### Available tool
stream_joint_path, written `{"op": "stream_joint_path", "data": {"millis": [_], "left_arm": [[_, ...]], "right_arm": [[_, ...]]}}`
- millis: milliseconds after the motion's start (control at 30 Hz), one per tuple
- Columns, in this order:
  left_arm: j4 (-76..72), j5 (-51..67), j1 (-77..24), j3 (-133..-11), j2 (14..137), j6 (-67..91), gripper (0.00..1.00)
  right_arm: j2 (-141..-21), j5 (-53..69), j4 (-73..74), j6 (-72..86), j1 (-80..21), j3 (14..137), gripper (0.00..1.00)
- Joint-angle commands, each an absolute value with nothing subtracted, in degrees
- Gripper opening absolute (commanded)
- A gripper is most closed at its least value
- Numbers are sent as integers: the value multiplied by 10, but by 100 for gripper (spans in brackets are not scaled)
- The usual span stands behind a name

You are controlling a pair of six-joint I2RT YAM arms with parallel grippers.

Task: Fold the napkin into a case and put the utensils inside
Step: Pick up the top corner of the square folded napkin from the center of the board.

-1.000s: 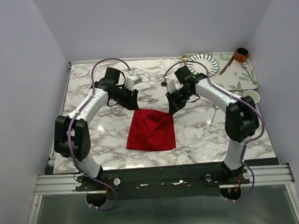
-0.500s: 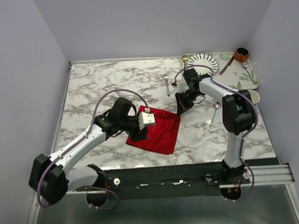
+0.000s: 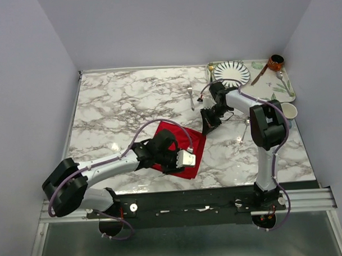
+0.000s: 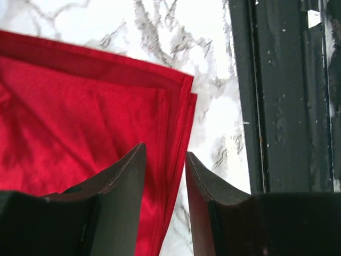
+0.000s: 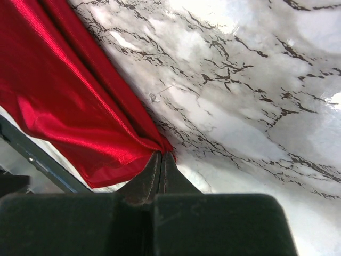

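Observation:
The red napkin lies folded in layers, tilted, near the table's front. My left gripper hovers low over its near edge. In the left wrist view the left gripper stands open, its jaws straddling the layered hem of the napkin. My right gripper is shut on the napkin's far right corner; the right wrist view shows the right gripper pinching the napkin there. A silver fork lies behind the napkin. Another slim silver utensil lies to the right.
A patterned tray at the back right holds a striped plate, a brown cup and a wooden utensil. A white cup stands beside it. The table's dark front rail runs close to the left gripper.
My left arm swung from the napkin's far left corner down to its near edge. The napkin, already folded in layers, turned to a tilt. The right gripper kept its corner.

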State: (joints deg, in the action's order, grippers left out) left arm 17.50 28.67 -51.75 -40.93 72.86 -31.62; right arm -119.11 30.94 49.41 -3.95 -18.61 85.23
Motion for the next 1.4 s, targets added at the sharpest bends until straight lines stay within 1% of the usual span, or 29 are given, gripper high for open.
{"op": "stream_joint_path", "data": {"millis": [0,433,700,867,1000,1133,1200,1267,1300,1367], "left_arm": [[134,266,-561,-439,778,-298,47],[89,208,-602,-471,874,-287,46],[79,193,-613,-472,910,-284,47],[81,182,-614,-476,929,-283,46],[89,180,-613,-477,938,-283,38],[95,191,-613,-477,926,-284,34],[99,196,-613,-478,924,-285,28],[104,203,-613,-481,918,-285,25],[105,203,-613,-485,915,-284,21],[110,207,-613,-490,907,-281,17]], "right_arm": [[-1196,327,505,-25,-182,856,1],[-1182,323,496,-28,-181,838,1],[-1179,322,496,-32,-182,838,1],[-1179,322,496,-34,-181,838,1],[-1179,324,495,-37,-181,837,1],[-1178,323,496,-40,-181,837,1],[-1178,324,497,-41,-182,836,1],[-1177,324,496,-44,-181,835,1],[-1177,325,497,-44,-181,834,1],[-1178,325,497,-46,-181,835,1]]}}
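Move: The left hand's target, the near right corner of the square folded napkin's top layer, lies about 6 cm to its right and 6 cm below, neither ahead nor back. At that same height, the napkin's far right corner is about 18 cm ahead and 12 cm right, and its far left corner some 22 cm ahead and 6 cm left. For the right hand, which pinches the far right corner, the target lies about 18 cm back and 6 cm left, level in height. The left fingertips come down onto the napkin's near right corner and begin to pinch the top layer, closing from about half open to about a quarter. They get there by slanting right and down, some 5 cm across and 6 cm down, while the fingers tip about 10 degrees steeper. The right hand stays put, still pinching the far right corner shut. ##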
